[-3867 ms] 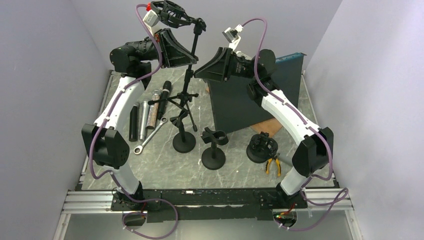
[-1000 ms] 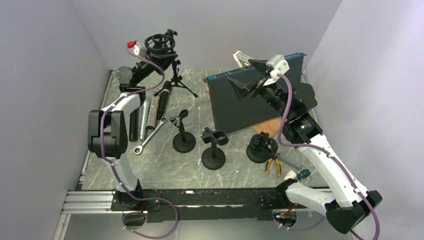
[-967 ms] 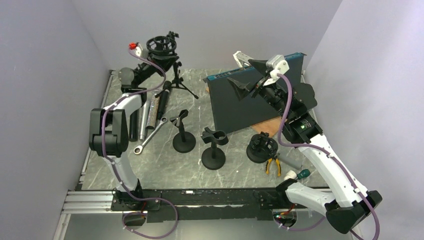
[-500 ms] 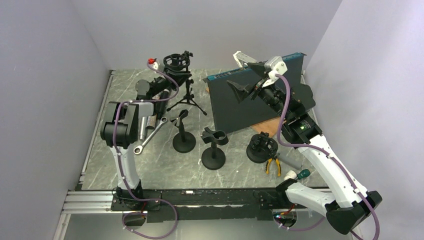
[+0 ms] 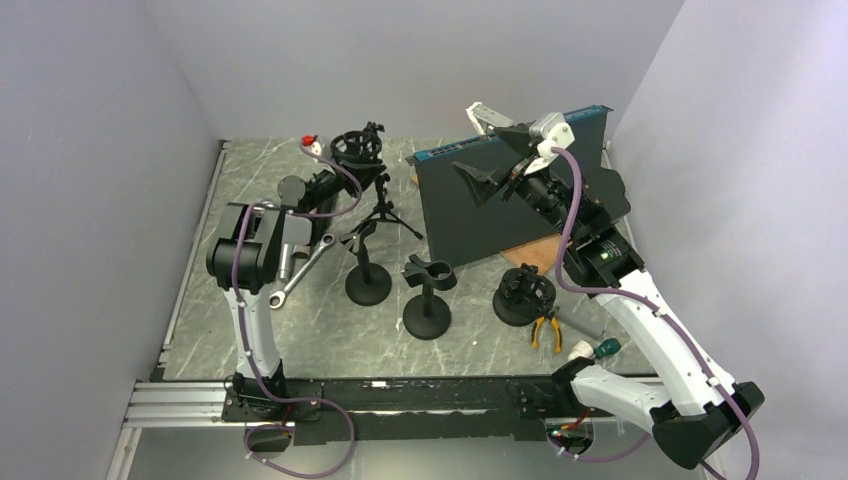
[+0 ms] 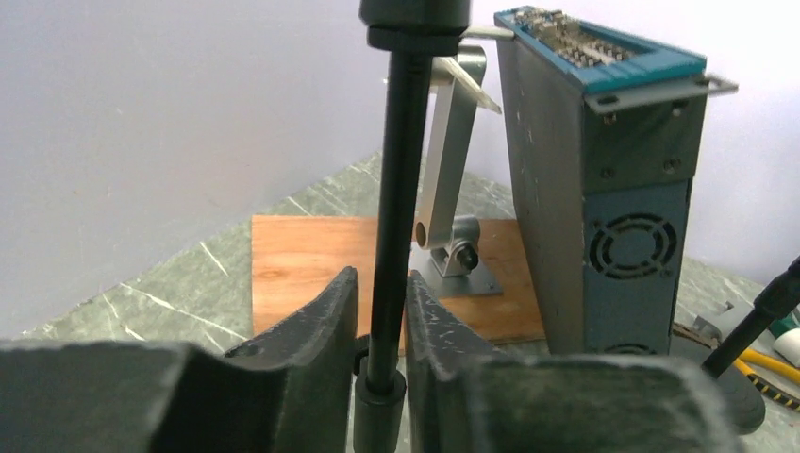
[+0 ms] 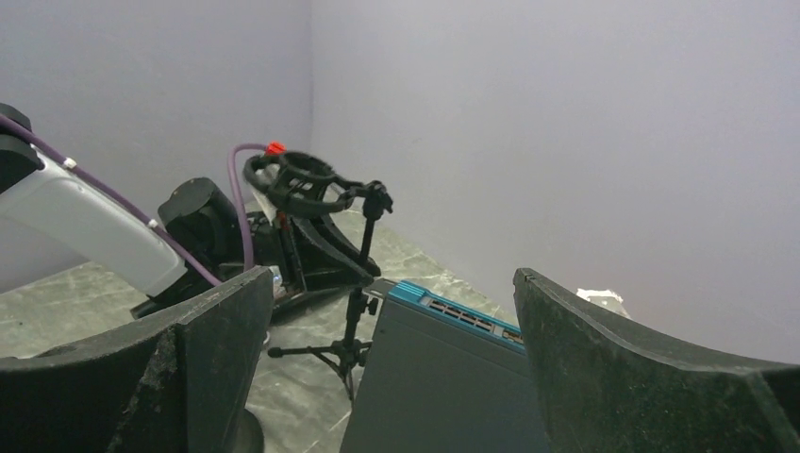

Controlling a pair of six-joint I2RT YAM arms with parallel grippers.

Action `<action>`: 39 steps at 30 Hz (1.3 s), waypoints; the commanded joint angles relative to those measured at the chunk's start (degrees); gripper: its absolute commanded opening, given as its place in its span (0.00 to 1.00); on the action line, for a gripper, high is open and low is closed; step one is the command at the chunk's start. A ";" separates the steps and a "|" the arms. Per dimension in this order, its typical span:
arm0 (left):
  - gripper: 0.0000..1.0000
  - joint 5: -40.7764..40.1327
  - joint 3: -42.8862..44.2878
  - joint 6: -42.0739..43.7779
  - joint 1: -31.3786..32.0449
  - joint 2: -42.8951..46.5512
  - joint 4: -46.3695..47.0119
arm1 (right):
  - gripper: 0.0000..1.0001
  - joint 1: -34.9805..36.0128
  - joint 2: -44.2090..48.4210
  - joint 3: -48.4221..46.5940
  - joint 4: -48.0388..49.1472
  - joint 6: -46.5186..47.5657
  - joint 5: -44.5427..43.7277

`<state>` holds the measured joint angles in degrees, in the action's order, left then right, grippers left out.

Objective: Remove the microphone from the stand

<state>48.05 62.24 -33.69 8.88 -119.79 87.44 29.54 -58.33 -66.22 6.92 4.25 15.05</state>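
A black tripod stand (image 5: 382,195) with a ring shock mount (image 5: 360,145) on top stands at the back of the table. The ring looks empty in the right wrist view (image 7: 302,179). My left gripper (image 5: 350,185) is shut on the stand's pole (image 6: 396,236), which sits between both fingers (image 6: 321,321) just above a collar. Silver and black microphones (image 5: 290,250) lie on the table, mostly hidden by my left arm. My right gripper (image 5: 495,155) is open and empty, high above the dark box; its jaws (image 7: 394,283) stand wide apart.
A dark box with a blue top (image 5: 500,210) stands on a wooden board (image 5: 540,250) at the back right. Two clip stands (image 5: 367,265) (image 5: 428,295), a round mount (image 5: 524,295), a wrench (image 5: 300,270), pliers (image 5: 545,328) and a screwdriver (image 5: 600,347) sit nearer.
My left gripper has carried the tripod stand from the back left corner to the right and a little nearer. My right arm has stayed still over the last second.
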 commanded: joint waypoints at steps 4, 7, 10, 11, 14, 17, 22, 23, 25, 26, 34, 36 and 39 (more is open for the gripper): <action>0.49 -2.66 -5.79 1.52 0.26 4.26 7.83 | 1.00 -0.19 0.26 0.20 2.74 -2.23 1.51; 0.57 -4.70 -8.79 1.00 0.28 5.64 7.83 | 1.00 -0.23 0.14 0.62 3.56 -2.70 1.80; 0.65 -6.49 -11.78 0.66 0.34 7.44 7.92 | 1.00 -0.18 0.30 0.91 3.88 -2.91 2.02; 0.69 -6.78 -12.53 0.66 0.34 8.08 7.81 | 1.00 -0.21 0.43 1.00 3.81 -2.85 2.08; 0.77 -9.84 -15.81 -0.67 -0.29 10.20 7.83 | 1.00 -0.18 0.84 1.32 3.76 -2.71 1.69; 0.91 -11.20 -18.90 -3.26 -1.09 12.56 7.77 | 1.00 -0.23 1.37 1.97 3.76 -2.63 1.32; 0.99 -13.96 -23.24 -8.77 -2.76 17.22 3.05 | 1.00 -0.18 1.54 2.41 3.42 -2.71 1.16; 1.00 -14.60 -24.07 -9.68 -3.14 18.88 1.44 | 1.00 -0.23 1.49 2.45 3.31 -2.80 1.14; 0.99 -15.72 -25.08 -11.05 -3.98 22.03 -5.30 | 1.00 -0.21 1.48 2.41 3.12 -3.21 0.34; 0.99 -16.01 -25.35 -11.37 -4.38 23.91 -9.84 | 1.00 -0.19 1.54 2.48 3.04 -3.53 -0.56; 1.00 -16.61 -18.34 5.07 -5.90 43.25 -53.10 | 1.00 -0.21 2.67 -1.11 -6.30 -6.85 -23.41; 0.99 -16.81 -14.26 10.44 -5.90 46.93 -62.05 | 1.00 -0.18 3.55 -1.72 -10.05 -7.23 -27.98; 0.99 -16.77 -9.11 16.41 -5.80 51.00 -72.10 | 1.00 -0.17 4.65 -3.53 -16.59 -9.09 -34.65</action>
<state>32.01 45.76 -29.21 3.05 -74.87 35.44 29.54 -56.47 -65.30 -1.21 -1.76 -6.17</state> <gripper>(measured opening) 0.994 0.994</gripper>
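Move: The tripod stand's black pole is already between the left fingers, its middle practically at the hand, feet on the table roughly 19 cm below. The nearest microphone, black, lies about 15 cm left and 2 cm farther out, on the table; the small clip stand is some 19 cm back and 3 cm left; the grey box's middle is about 30 cm right, 6 cm back. From the right hand the tripod stand is about 18 cm ahead, 19 cm left, 23 cm lower. The tripod stand is let go: the left fingers spread wide around its pole while the hand first sinks about 3 cm, then backs off it to the left and back, finally rising nearly 10 cm as the wrist tips down and swings counter-clockwise some 20 degrees. Late on, the open right hand swings clockwise and shifts about 5 cm right, sinking a little. ##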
